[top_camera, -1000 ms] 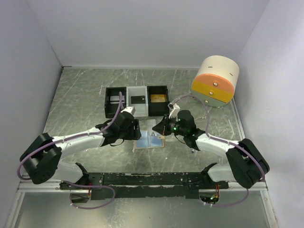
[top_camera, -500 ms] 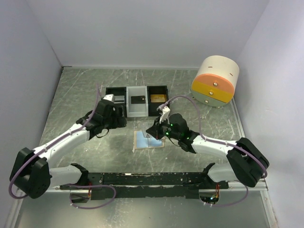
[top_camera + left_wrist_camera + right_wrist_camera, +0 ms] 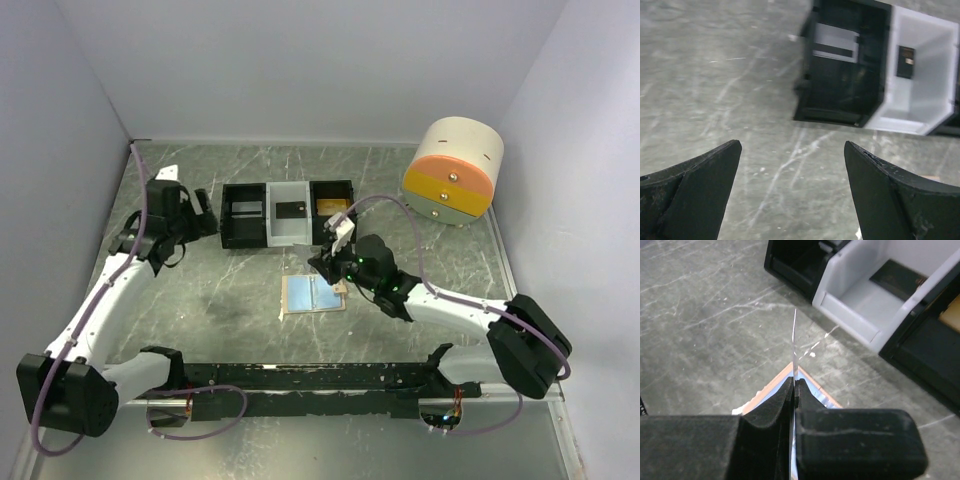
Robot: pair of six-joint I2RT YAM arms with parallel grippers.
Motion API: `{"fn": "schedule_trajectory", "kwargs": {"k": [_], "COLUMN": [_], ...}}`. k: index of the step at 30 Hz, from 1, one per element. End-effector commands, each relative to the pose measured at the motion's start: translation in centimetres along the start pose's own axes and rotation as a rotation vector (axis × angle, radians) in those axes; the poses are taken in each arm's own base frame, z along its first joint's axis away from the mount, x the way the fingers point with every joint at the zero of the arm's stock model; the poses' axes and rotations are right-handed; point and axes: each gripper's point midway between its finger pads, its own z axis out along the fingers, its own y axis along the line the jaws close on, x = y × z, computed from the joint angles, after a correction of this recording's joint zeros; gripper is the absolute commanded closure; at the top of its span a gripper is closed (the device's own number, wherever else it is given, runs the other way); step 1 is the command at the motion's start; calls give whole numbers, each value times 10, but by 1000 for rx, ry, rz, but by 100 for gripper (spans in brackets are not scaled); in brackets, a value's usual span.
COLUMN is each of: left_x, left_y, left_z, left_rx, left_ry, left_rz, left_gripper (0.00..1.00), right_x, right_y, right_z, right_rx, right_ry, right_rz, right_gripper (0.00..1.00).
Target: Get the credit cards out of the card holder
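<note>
The card holder (image 3: 313, 294) lies open on the table, pale blue inside with a tan rim. My right gripper (image 3: 324, 264) hovers over its far right corner, shut on a thin credit card (image 3: 794, 342) that shows edge-on, upright and sticking out past the fingertips (image 3: 788, 386). In the right wrist view a corner of the card holder (image 3: 818, 392) sits right under the jaws. My left gripper (image 3: 206, 212) is far to the left, beside the tray's left end. It is open with only bare table between its fingers (image 3: 700, 175).
A three-compartment tray (image 3: 288, 240) stands behind the card holder. Its left black bin holds a silver card (image 3: 835, 42), the white middle bin a black card (image 3: 905, 62), the right bin a gold card (image 3: 332, 206). A round drawer unit (image 3: 452, 172) stands at the back right.
My left gripper opened and swung away from the card holder to the far left by the tray. My right gripper shifted slightly left and back, still shut on the card.
</note>
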Motion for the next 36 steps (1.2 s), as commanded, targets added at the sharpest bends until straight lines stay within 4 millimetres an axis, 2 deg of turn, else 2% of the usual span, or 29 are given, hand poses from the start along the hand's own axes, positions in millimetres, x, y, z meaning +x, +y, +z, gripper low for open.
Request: {"fn": "schedule_trajectory", "kwargs": {"k": [1, 3, 6, 14, 26, 31, 36], "left_x": [4, 11, 15, -2, -6, -7, -9], "left_y": [44, 54, 56, 64, 59, 62, 65], "left_z": [-4, -3, -10, -31, -36, -38, -40], "left_rx": [-83, -82, -73, -109, -78, -96, -112], "left_ry": [27, 25, 17, -101, -125, -133, -145], "left_rz": [37, 14, -12, -19, -9, -13, -18], "left_gripper": [3, 4, 4, 0, 2, 1, 1], "right_x": [-41, -46, -55, -81, -121, -126, -129], "right_y": [-6, -7, -11, -12, -19, -18, -16], "right_z": [5, 12, 23, 60, 111, 129, 138], "right_rx": [35, 38, 57, 63, 120, 115, 112], "right_ry": [-74, -56, -47, -77, -94, -91, -90], "right_rz": [-146, -171, -178, -208, -311, -345, -359], "right_gripper": [100, 100, 100, 100, 100, 100, 100]}}
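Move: The left black bin, where I seem to be taking the card in my right hand, lies about 17 cm ahead, 19 cm left and 11 cm below that hand. The white bin is as far ahead but only 7 cm left, and the right black bin as far ahead but 4 cm right. The card holder lies 4 cm back, 1 cm left, some 13 cm down. From my left hand the left black bin is about 10 cm ahead, 7 cm right and 15 cm below. Keeping the card pinched in my shut right fingers, I swing it forward and left, about 13 cm out and 10 cm across, climbing some 7 cm, away from the card holder and over the white bin towards the left black bin, while the fingertips tip upward about 20 degrees. My left hand, empty and wide open, backs off about 6 cm left and a little back. ##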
